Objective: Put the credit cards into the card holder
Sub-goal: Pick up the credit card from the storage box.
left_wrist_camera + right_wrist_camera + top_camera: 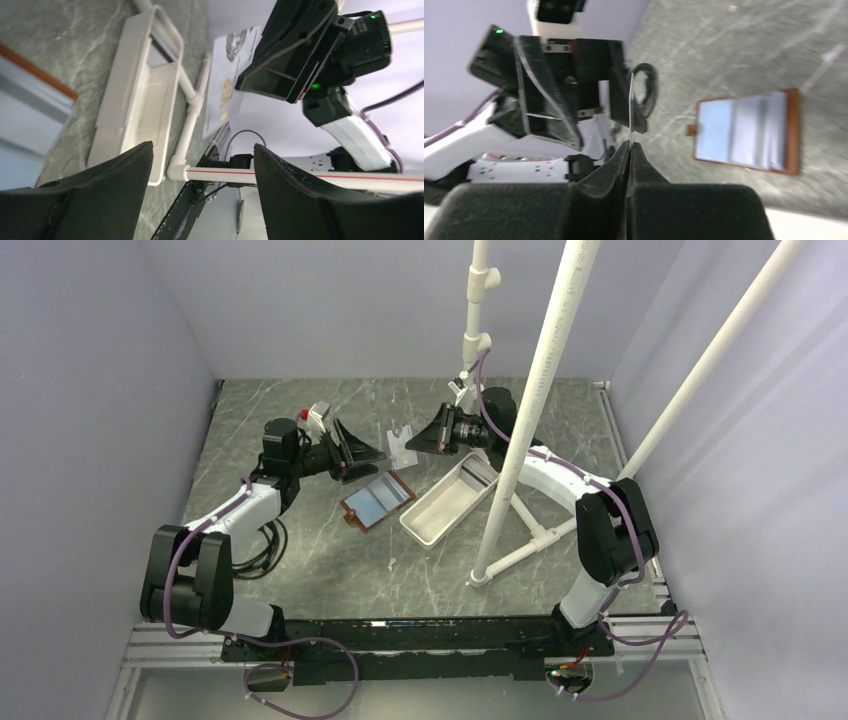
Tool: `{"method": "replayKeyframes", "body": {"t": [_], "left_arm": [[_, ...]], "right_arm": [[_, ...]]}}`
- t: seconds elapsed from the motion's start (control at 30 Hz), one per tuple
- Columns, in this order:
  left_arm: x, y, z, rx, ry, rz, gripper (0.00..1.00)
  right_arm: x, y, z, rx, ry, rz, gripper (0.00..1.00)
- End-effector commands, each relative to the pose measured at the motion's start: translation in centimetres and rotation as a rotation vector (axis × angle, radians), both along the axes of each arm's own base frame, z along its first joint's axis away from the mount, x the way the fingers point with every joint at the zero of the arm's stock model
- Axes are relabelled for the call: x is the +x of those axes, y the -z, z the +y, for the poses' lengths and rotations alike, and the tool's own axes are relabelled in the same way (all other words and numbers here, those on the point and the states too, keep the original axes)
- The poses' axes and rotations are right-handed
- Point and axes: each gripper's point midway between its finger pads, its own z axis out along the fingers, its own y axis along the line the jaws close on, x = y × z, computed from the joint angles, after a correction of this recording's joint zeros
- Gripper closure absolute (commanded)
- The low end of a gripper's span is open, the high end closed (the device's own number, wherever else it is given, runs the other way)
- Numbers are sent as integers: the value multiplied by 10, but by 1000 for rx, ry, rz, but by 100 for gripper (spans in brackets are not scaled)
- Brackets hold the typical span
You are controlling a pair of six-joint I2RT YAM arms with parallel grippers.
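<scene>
A pale credit card (402,447) with gold lettering (226,87) hangs upright above the table, pinched by my right gripper (416,441). In the right wrist view the card (630,107) shows edge-on, rising from the shut fingertips of the right gripper (629,146). My left gripper (362,455) faces it from the left, a short gap away, open and holding nothing (202,162). The card holder (378,498) lies unfolded on the table below and between the two grippers, brown-edged with a shiny bluish inside (744,131). I see no other cards.
A long white tray (450,500) lies right of the card holder (135,105). A white pipe frame (520,440) stands on the table by the right arm, with a foot (512,558) near the front. Cables (258,550) coil beside the left arm.
</scene>
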Motion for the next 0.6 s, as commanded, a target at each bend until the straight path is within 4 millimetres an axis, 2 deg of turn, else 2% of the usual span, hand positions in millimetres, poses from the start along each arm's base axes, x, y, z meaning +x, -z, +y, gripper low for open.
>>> {"method": "replayKeyframes", "body": {"t": [0.0,0.13,0.23,0.33,0.4,0.43,0.57], "left_arm": [[-7,-53,-6,-146,77,-204,25],[-8,-51,-6,-143,84,-194,44],[-9,-51,-5,-141,82,-207,63],[-5,-32,1,-77,40,-132,95],[-5,-17,8,-24,11,-93,100],[-6,-10,12,-8,2,-73,100],[-9,23,27,70,-41,46,100]], "right_arm": [[-16,-55,23,190,-119,-78,100],[-21,-49,32,192,-153,-65,100],[-23,-42,38,170,-167,-57,100],[-21,-31,41,131,-173,-43,100],[-15,-16,41,55,-155,-34,99],[-13,-9,42,20,-156,-28,94],[0,20,40,-165,-117,-84,59]]}}
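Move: The white credit card sits in the right gripper's shut fingertips, its middle about 2 cm to their left; from the open left gripper it lies some 5 cm to the right, 3 cm ahead and 1 cm higher. The right hand takes it to the left fingertips, 6 cm left and 4 cm back. Almost straight below the left hand, 19 cm down, lies the open card holder, with the storage box 14 cm to that hand's right, level with it fore and aft, 17 cm down. Carry the card about 4 cm left with the right gripper, drawing back some 2 cm and rising before sinking again. Meet it with the left gripper: lift about 3 cm, shut fully to pinch the card's near edge, then sink most of the way back. Once the left fingers have closed, start opening the right ones to let go. ##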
